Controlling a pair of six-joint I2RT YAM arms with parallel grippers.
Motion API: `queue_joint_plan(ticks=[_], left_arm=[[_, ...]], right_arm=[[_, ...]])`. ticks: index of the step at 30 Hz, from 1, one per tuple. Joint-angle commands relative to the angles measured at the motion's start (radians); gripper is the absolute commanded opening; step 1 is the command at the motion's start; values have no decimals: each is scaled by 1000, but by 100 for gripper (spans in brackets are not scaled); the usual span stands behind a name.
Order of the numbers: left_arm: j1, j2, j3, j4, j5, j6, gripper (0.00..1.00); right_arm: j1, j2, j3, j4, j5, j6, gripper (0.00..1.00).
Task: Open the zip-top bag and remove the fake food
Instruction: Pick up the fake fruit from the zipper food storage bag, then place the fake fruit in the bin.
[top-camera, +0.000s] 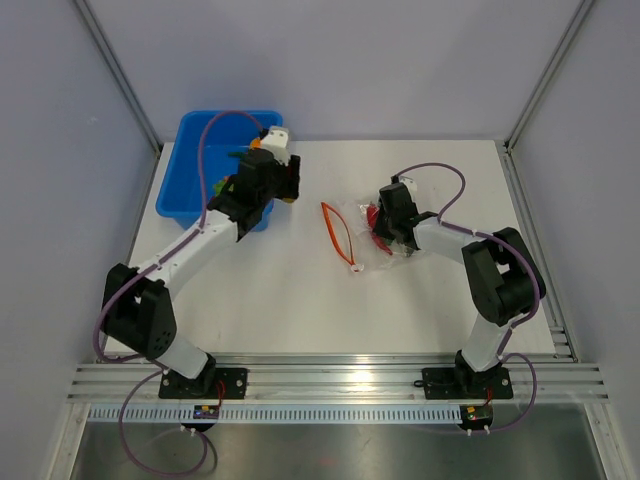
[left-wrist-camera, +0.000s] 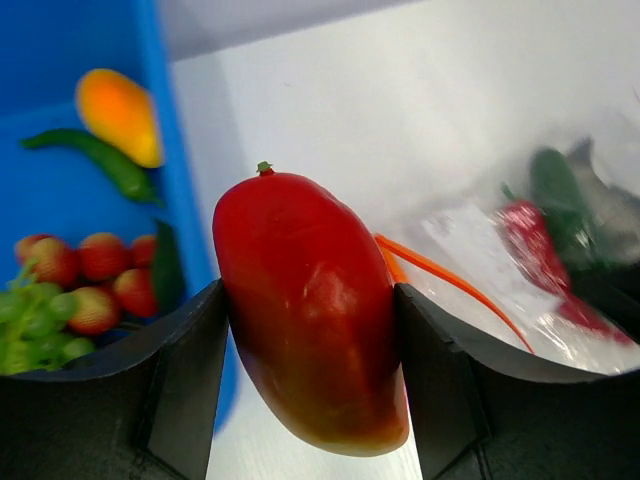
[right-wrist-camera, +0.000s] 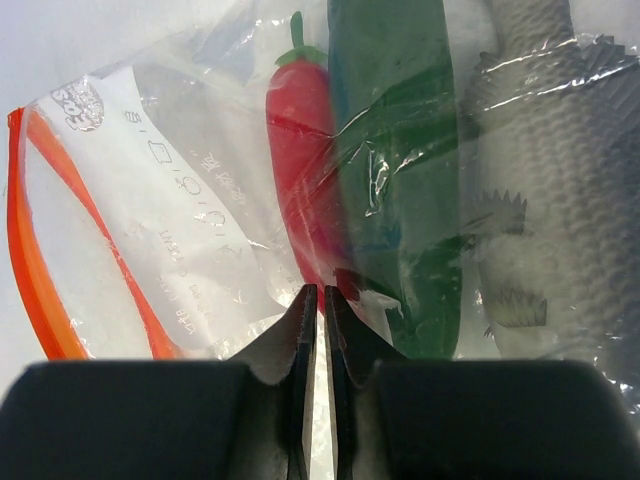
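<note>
The zip-top bag (top-camera: 372, 232) lies crinkled mid-table, its orange-red zip strip (top-camera: 338, 235) spread open toward the left. My right gripper (right-wrist-camera: 322, 295) is shut on a fold of the clear bag (right-wrist-camera: 180, 200) near its middle. A red chili (right-wrist-camera: 305, 150), a green cucumber (right-wrist-camera: 395, 150) and a grey fish (right-wrist-camera: 545, 200) lie inside the film. My left gripper (left-wrist-camera: 312, 305) is shut on a red fake fruit (left-wrist-camera: 310, 310), held above the table beside the blue tub (top-camera: 200, 180). From above, the left gripper (top-camera: 286, 185) hangs at the tub's right wall.
The blue tub (left-wrist-camera: 160, 150) holds a yellow-orange fruit (left-wrist-camera: 120, 115), a green pepper (left-wrist-camera: 100, 160), strawberries (left-wrist-camera: 90, 270) and green grapes (left-wrist-camera: 30, 330). Grey walls and metal rails enclose the white table (top-camera: 300, 300).
</note>
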Motion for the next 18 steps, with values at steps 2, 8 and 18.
queue_joint_plan(ticks=[2,8,18], left_arm=[[200,-43,-40,80,18,-125,38],[371,12,-39,146,51,-228,38],[469,178,78,89,123,-252,42]], right_arm=[[-1,-32,4,36,-11,-3,13],[-1,-35,1,36,-17,-5,13],[-1,-38,-2,38,-23,-6,13]])
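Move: The red fruit is already in the left fingers, bound for the blue box, whose middle lies about 21 cm to that hand's left, 14 cm ahead and 15 cm lower. On the box floor, some 18 cm below the hand, are the strawberries, about 12 cm ahead and 17 cm left, and the yellow fruit, roughly 23 cm ahead and 10 cm left. From the right hand the box is around 53 cm left and 16 cm ahead. The red fruit, still pinched in the left gripper, is swept quickly left by about 18 cm and some 8 cm forward, in over the blue box's right wall. The wrist swings nearly 30 degrees counter-clockwise, and as the sideways travel eases the hand sinks about 6 cm towards the strawberries and grapes, keeping its grip unchanged. ##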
